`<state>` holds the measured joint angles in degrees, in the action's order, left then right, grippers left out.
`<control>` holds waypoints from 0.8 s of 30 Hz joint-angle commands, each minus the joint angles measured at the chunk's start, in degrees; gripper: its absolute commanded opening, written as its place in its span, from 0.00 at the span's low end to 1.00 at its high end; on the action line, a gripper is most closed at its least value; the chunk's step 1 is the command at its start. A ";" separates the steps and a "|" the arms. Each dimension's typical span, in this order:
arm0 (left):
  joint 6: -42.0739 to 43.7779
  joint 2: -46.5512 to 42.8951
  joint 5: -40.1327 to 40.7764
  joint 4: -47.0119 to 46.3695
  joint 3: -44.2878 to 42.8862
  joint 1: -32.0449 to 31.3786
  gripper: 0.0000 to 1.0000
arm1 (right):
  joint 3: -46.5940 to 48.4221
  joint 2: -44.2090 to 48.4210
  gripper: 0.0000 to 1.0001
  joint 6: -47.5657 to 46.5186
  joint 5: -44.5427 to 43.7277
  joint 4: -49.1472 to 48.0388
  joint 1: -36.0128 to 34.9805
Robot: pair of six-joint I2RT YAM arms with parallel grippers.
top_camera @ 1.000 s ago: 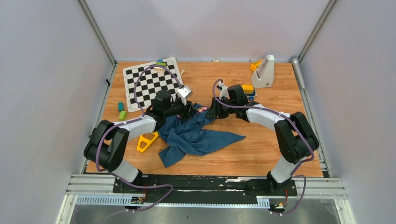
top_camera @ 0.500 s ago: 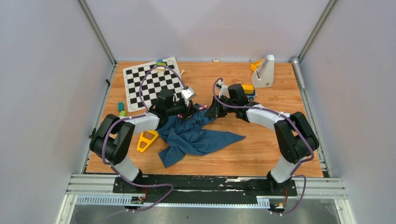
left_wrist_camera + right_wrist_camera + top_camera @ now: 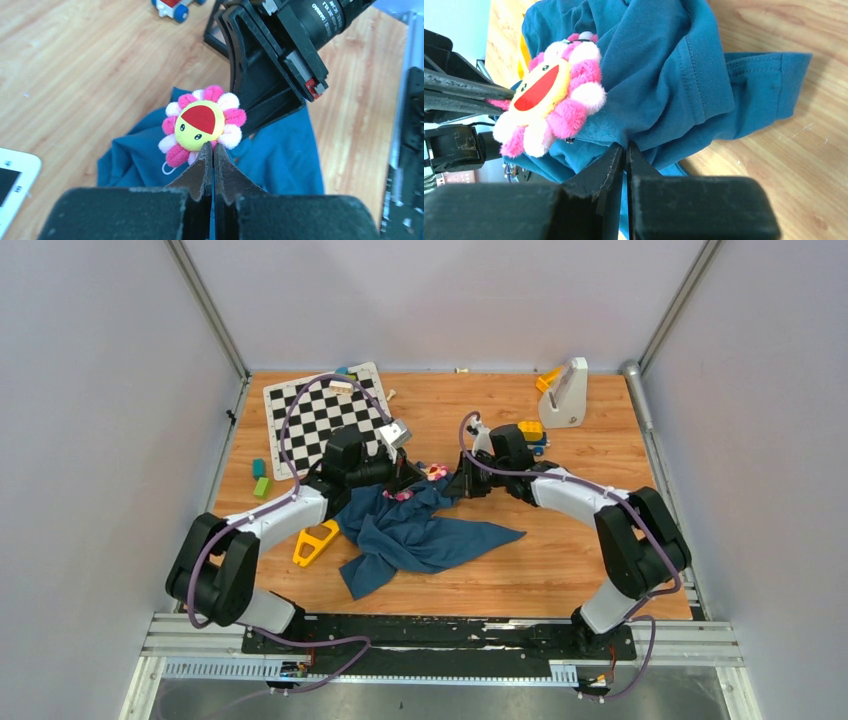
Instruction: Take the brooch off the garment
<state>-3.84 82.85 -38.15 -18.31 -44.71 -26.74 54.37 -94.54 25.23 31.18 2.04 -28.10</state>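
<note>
The brooch (image 3: pixel 202 125) is a plush flower with pink and white petals round a yellow face with a red mouth. It sits on a raised fold of the blue garment (image 3: pixel 420 535) near the table's middle. My left gripper (image 3: pixel 210 147) is shut, its tips pinching the brooch's lower petals. My right gripper (image 3: pixel 625 146) is shut on a fold of the garment (image 3: pixel 664 65) just beside the brooch (image 3: pixel 549 100). In the top view the brooch (image 3: pixel 436 473) shows between the left gripper (image 3: pixel 410 477) and the right gripper (image 3: pixel 456 486).
A chessboard (image 3: pixel 320 420) lies at the back left with small green blocks (image 3: pixel 260 480) beside it. A yellow plastic piece (image 3: pixel 315 542) lies left of the garment. A white stand (image 3: pixel 565 395) is at the back right. A toy car (image 3: pixel 530 430) sits behind the right gripper.
Both grippers have closed, the left on the brooch and the right on the cloth. The left arm shifted, and the brooch now shows between the two grippers.
</note>
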 commanded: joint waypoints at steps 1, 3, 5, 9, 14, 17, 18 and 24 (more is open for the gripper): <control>-5.79 -4.52 -2.92 3.24 -1.18 -0.01 0.00 | -2.01 5.07 0.08 0.02 -0.02 1.82 -0.03; -6.08 -5.59 -3.20 5.07 -1.24 -0.04 0.00 | -3.04 6.74 0.09 -0.36 1.34 1.63 -0.03; -6.36 -5.92 -5.28 5.47 -1.15 -0.15 0.00 | -4.83 9.14 0.09 -0.71 3.43 -0.23 -0.09; -5.78 -4.52 -5.80 6.45 -1.49 -1.75 0.00 | -7.50 14.00 0.10 -1.09 5.68 -5.02 -0.79; -6.35 -0.22 -8.83 11.09 -4.61 -4.47 0.00 | -6.99 14.69 0.09 -1.52 5.36 -4.75 -2.13; -7.80 1.15 -10.42 12.75 -6.13 -4.95 0.00 | -6.81 14.32 0.08 -0.90 1.62 -3.50 -2.05; -8.26 1.16 -10.65 12.78 -6.11 -4.98 0.00 | -6.58 14.05 0.07 -0.74 0.33 -2.39 -2.05; -12.06 2.33 -13.87 16.77 -8.48 -4.99 0.00 | -5.95 11.81 0.04 2.34 -4.17 2.33 -0.57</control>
<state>-12.10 84.31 -46.63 -5.19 -49.32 -31.11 46.87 -81.60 25.32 31.38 3.07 -29.89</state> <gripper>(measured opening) 0.007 0.050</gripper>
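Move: At the left fingertips the flower brooch is already pinched by its edge, its middle about 2 cm right and 1 cm ahead of that hand. The second flower brooch lies some 2 cm back, 6 cm left and 8 cm below the left hand, with the garment's middle 8 cm back, 3 cm left and 13 cm down. For the right hand, already gripping the garment, the pinched brooch sits about 4 cm left, 1 cm ahead and 6 cm above. Drawing back towards the bases together, both hands keep their grips: the left carries the brooch about 6 cm back, midway swinging some 3 cm right, its wrist rolling nearly 20 degrees. The right, still pinching the garment, goes back and up about 4 cm each way, then sinks a centimetre, so its fingers end nearer the brooch. ##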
